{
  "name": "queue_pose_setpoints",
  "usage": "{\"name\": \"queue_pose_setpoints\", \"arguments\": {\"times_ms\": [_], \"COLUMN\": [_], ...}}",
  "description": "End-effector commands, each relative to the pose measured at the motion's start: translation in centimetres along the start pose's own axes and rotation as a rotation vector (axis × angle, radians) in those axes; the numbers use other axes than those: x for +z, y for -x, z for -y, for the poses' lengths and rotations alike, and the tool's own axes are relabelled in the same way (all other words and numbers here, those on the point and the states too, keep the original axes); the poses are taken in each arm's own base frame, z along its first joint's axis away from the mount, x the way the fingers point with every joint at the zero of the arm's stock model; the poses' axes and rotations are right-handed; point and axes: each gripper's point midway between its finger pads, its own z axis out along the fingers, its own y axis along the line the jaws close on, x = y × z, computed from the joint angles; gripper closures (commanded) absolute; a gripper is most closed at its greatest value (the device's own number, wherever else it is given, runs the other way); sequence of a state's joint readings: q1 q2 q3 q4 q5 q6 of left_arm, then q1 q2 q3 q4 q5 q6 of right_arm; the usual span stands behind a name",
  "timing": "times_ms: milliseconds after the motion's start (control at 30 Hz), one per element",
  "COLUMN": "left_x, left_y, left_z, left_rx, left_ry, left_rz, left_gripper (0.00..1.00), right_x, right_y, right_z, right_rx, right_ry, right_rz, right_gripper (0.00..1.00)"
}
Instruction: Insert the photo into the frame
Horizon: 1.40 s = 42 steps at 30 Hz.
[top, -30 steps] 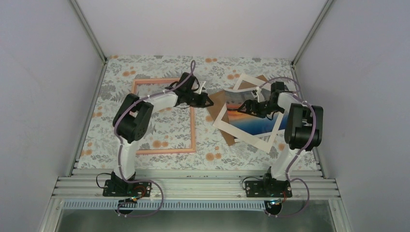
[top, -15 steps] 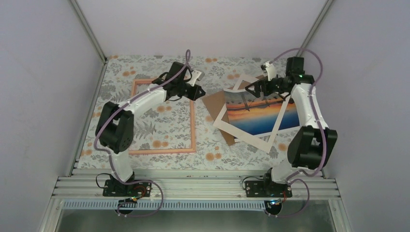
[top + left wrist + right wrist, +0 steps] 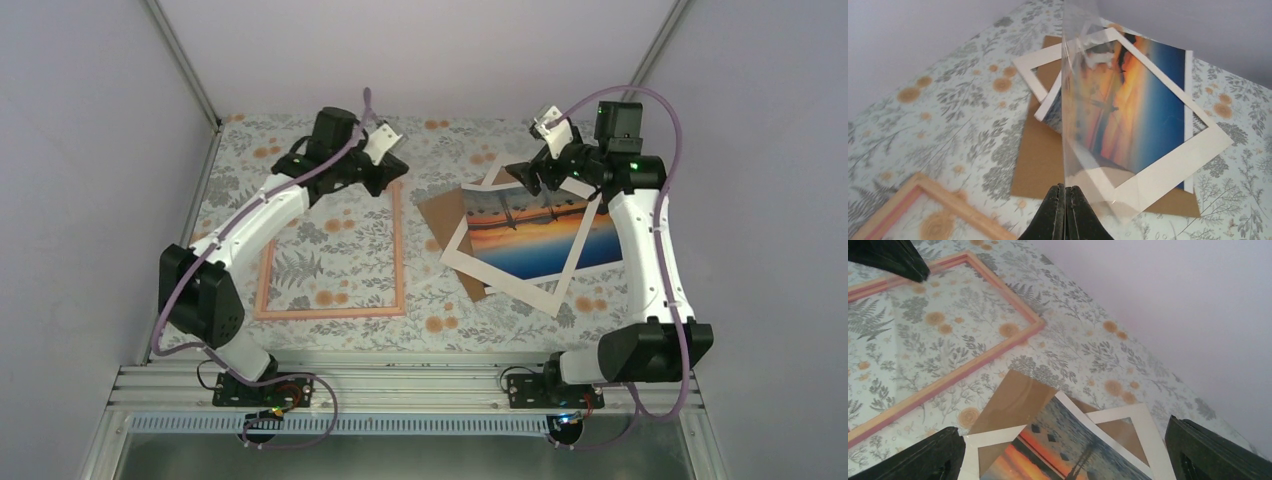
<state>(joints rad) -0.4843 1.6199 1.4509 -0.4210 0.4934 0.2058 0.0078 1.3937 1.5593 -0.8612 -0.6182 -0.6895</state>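
The photo [image 3: 540, 225], an orange sunset over blue water, lies askew on the white mat border [image 3: 510, 285] and brown board [image 3: 445, 215] at the right. The pink-orange frame [image 3: 330, 300] lies flat at the left. My left gripper [image 3: 395, 175] hovers over the frame's far right corner. In the left wrist view my left gripper [image 3: 1065, 192] is shut on the edge of a clear pane [image 3: 1088, 100] that stands up, with the photo [image 3: 1153, 95] behind it. My right gripper [image 3: 525, 178] hangs open above the photo's far end [image 3: 1058, 450], holding nothing.
Flower-patterned cloth [image 3: 440, 300] covers the table. Grey walls and metal posts close in the left, back and right. The rail with the arm bases [image 3: 400, 385] runs along the near edge. The left gripper's dark body [image 3: 893, 257] shows in the right wrist view.
Both arms have stretched out and risen. The left gripper moved toward the back left, still shut. The right gripper lifted off the photo and backed toward the far right, still open.
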Motion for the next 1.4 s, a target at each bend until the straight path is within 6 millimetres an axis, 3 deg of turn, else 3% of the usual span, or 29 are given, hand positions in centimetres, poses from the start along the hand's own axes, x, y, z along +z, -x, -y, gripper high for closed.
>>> {"name": "queue_pose_setpoints", "arguments": {"times_ms": [0,133,233,467,567,700,867,1067,1367], "left_x": [-3.1,-6.0,-7.7,-8.5,-8.5,-7.6,-7.0,-6.0,-4.1], "left_y": [-0.6,-4.8,-8.8,-16.1,-18.3,-19.9,-21.0,-22.9,-24.8], "left_z": [-3.5,-7.8,-9.6,-10.8,-11.7,-10.8,-9.8,-8.4,-8.3], "left_rx": [-0.151,-0.437,-0.622,-0.778,-0.825,-0.830,-0.794,-0.745,-0.649], "left_ry": [-0.008,0.023,0.040,0.134,0.164,0.101,0.054,-0.031,-0.183], "left_rz": [0.018,0.019,0.018,-0.029,-0.041,-0.072,-0.128,-0.199,-0.298], "left_gripper": [0.98,0.98,0.98,0.98,0.98,0.98,0.96,0.86,0.53], "right_x": [0.2,2.0,3.7,7.8,9.4,11.2,13.3,15.2,16.3], "right_y": [-0.9,-3.5,-6.1,-11.6,-13.6,-16.3,-19.2,-21.4,-23.7], "right_z": [1.1,-1.2,-3.2,-7.2,-10.1,-13.8,-16.3,-16.4,-15.6], "right_rx": [0.083,0.281,0.418,0.676,0.754,0.767,0.740,0.737,0.718], "right_ry": [-0.036,0.106,0.191,0.370,0.491,0.573,0.597,0.568,0.500], "right_rz": [-0.051,-0.089,-0.112,-0.178,-0.216,-0.300,-0.391,-0.461,-0.545], "right_gripper": [0.00,0.00,0.00,0.08,0.19,0.32,0.42,0.44,0.46]}}
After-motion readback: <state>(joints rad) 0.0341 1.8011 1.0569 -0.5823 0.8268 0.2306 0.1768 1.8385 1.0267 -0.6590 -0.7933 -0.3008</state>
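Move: The left gripper already pinches the clear sheet. The frame's middle lies about 16 cm to its left, 5 cm back and 25 cm below, and the frame's right side only 2 cm left and 5 cm back. The cream mat is centred some 25 cm right and 4 cm back. From the empty right gripper, the mat's left corner is about 14 cm left, 8 cm back and 32 cm below; the photo's middle is 6 cm right and 2 cm back. Sweep the left gripper with the clear sheet some 19 cm left over the frame while lowering it and tipping the fingers down, then ease it lower, 20 cm down in all, and open to just under half to let the sheet go inside the frame. Meanwhile drop the right gripper about 30 cm, also back and left towards the mat's left corner, turning its fingers down and closing them to about half. ##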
